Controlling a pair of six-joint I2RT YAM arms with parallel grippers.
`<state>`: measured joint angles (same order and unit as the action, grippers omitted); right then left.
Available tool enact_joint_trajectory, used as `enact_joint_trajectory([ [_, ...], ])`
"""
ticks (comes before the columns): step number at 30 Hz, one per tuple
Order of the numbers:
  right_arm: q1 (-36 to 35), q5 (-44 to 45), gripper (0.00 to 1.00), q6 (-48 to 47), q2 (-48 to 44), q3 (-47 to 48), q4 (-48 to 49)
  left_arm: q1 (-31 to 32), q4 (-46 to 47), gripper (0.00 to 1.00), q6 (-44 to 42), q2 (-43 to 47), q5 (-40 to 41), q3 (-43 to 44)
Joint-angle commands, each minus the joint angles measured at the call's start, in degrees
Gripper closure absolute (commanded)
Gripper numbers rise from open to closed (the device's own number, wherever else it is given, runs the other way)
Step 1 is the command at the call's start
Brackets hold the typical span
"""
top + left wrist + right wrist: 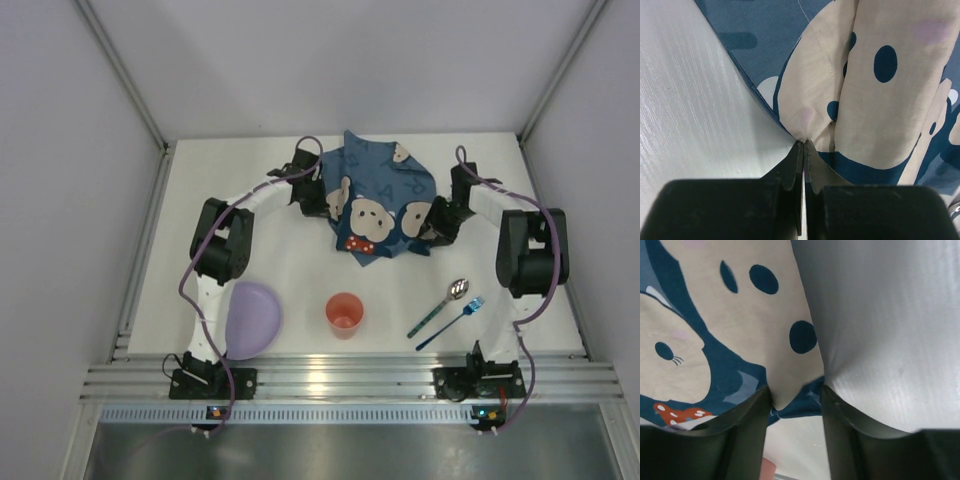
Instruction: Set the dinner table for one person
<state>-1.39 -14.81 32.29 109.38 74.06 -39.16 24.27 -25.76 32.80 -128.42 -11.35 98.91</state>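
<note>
A blue cartoon-print placemat (pixel 375 205) lies rumpled at the back middle of the white dinner table (pixel 220 170). My left gripper (pixel 325 205) is at the mat's left edge. In the left wrist view it (pixel 804 142) is shut on a pinched fold of the placemat (pixel 865 100), just above the tabletop (pixel 690 100). My right gripper (pixel 425 235) is at the mat's right corner. In the right wrist view its jaws (pixel 796 395) stand apart, with the corner of the placemat (pixel 740 330) hanging between them against the left finger, over the table (pixel 880 330).
Near the front edge stand a purple plate (pixel 250 318) at the left and an orange cup (pixel 344 314) in the middle. A spoon (pixel 440 305) and a blue fork (pixel 452 322) lie at the right. A ribbed aluminium rail (pixel 340 380) runs along the front.
</note>
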Motion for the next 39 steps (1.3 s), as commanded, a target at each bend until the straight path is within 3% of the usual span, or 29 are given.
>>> enact_joint_trajectory([
  [1, -2.2, -1.1, 0.55, 0.8, 0.3, 2.1, 1.5, -0.5, -0.8, 1.0, -0.5, 1.4, -1.0, 2.4],
  [2, -2.2, -1.2, 0.6, 0.8, 0.3, 2.2, 1.5, -0.5, -0.7, 1.0, -0.5, 1.5, -1.0, 2.6],
  [6, -2.1, -0.2, 1.0, -0.4, 0.0, 3.0, 1.0, -0.6, -1.0, 1.0, -0.5, 1.5, -0.9, 2.9],
  [13, 0.9, 0.8, 1.0, -2.3, -1.5, 5.2, -1.1, -3.2, -4.6, 1.0, -2.8, 2.7, 2.0, 4.2],
  [24, 14.2, 4.2, 1.0, -4.6, -4.2, 4.9, -5.8, -13.9, -13.9, 1.0, -11.3, 8.7, 10.6, 5.1],
  [39, 14.3, 2.6, 1.0, -5.8, -7.8, 0.3, -7.3, -14.7, -19.8, 1.0, -16.8, 9.9, 16.5, 4.1],
])
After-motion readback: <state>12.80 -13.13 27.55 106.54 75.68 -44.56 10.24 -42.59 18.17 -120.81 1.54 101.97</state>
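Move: The right fingers, half shut, straddle the cloth's near right corner, about 1 cm left of the hand point and 1 cm back; the spoon lies some 17 cm back and 2 cm right of that hand, the red cup roughly 19 cm back and 21 cm left. The left hand already grips the cloth's left edge; the bare table it goes to is about 17 cm left and 2 cm forward, with the purple plate roughly 27 cm back and 18 cm left. All but the taller cup lie at or just below fingertip height. The right fingers shut on the near right corner of the cloth while easing about 2 cm left, then drag that corner roughly 12 cm to the right, low over the table, the hand turning some 10 degrees clockwise. Meanwhile the left hand, still pinching the left edge, pulls it about 17 cm left onto the bare table, rising 4 to 5 cm late on and rolling its left side up some 20 degrees. ##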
